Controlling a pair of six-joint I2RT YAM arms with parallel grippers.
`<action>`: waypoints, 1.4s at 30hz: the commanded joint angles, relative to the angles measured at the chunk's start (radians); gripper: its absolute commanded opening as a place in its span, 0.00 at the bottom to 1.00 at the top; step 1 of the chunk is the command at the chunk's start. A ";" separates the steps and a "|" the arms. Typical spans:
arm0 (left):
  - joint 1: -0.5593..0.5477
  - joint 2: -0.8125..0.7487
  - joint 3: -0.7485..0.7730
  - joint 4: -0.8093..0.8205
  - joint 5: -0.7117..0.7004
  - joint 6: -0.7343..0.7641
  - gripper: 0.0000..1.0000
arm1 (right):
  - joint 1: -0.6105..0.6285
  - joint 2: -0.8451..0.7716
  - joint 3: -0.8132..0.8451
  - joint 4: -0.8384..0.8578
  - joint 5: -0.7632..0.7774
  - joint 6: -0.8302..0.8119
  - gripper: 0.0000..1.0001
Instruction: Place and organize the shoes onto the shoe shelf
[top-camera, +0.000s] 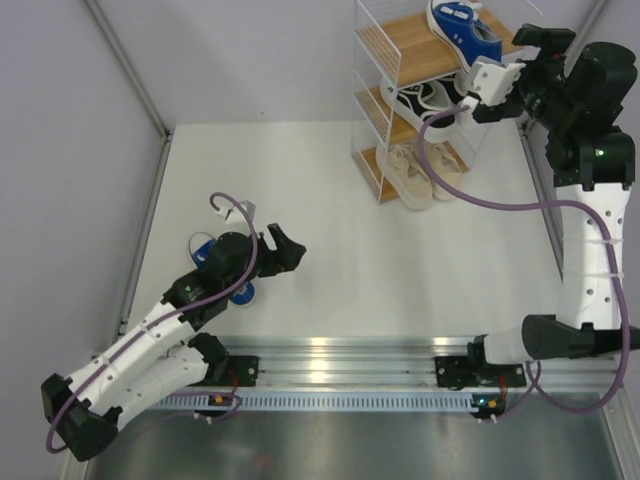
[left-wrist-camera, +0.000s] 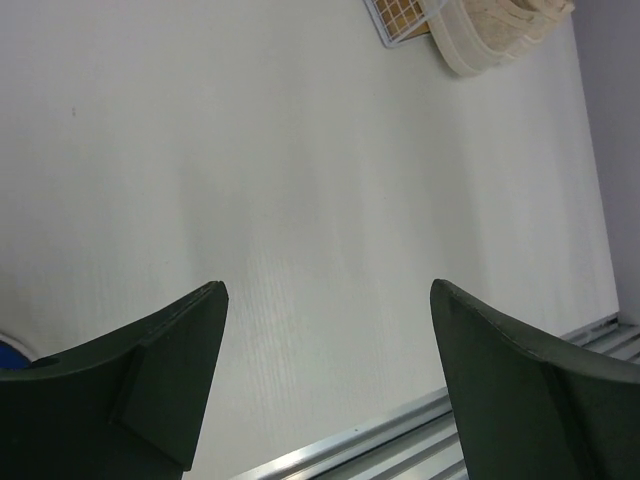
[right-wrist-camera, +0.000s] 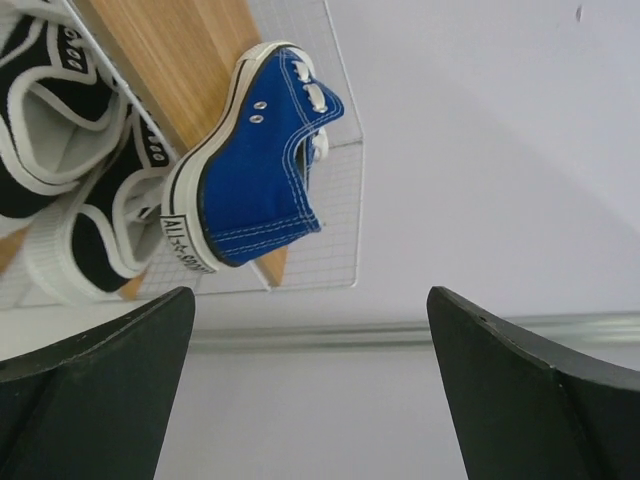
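Observation:
The shoe shelf (top-camera: 372, 92), white wire with wooden tiers, stands at the back right. One blue shoe (top-camera: 462, 28) lies on its top tier, its heel (right-wrist-camera: 255, 170) overhanging the edge. Black shoes (top-camera: 425, 97) fill the middle tier and beige shoes (top-camera: 420, 170) the bottom one. My right gripper (right-wrist-camera: 310, 295) hovers just behind the blue heel, open and holding nothing. A second blue shoe (top-camera: 203, 245) lies on the table at the left, mostly hidden under my left arm. My left gripper (top-camera: 290, 250) is open over bare table, just right of that shoe.
An aluminium rail (top-camera: 340, 360) runs along the near edge. The right arm's purple cable (top-camera: 480, 200) loops high in front of the shelf. Grey walls and frame posts (top-camera: 125, 65) close in the left and back.

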 joint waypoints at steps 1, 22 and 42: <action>0.006 -0.035 0.066 -0.124 -0.128 0.032 0.88 | -0.057 -0.089 -0.022 0.008 -0.023 0.230 0.99; 0.266 0.290 0.158 -0.479 -0.381 -0.101 0.74 | -0.117 -0.707 -1.186 -0.029 -0.517 0.784 0.99; 0.340 0.430 0.106 -0.239 -0.114 -0.068 0.00 | -0.142 -0.693 -1.191 -0.052 -0.554 0.758 0.99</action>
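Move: The last blue shoe lies on the table about 18 cm to the left of my left hand, 5 cm ahead and some 17 cm below; the beige pair on the bottom shelf is about 32 cm ahead of that hand, 35 cm right and 14 cm below. From my right hand the same blue shoe is roughly 61 cm left, 12 cm back and 50 cm down. The blue shoe already on the top shelf stands about 15 cm ahead of my right hand, 9 cm left, nearly level. I sweep my left hand left to the blue shoe on the table, then down about 15 cm onto it, turning counter-clockwise and tipping the fingers down some 35 degrees, and shut them on the edge of its upper beside the lace bow. Meanwhile my open right hand backs away from the top shelf, drops about 32 cm, tips downward and waits. ##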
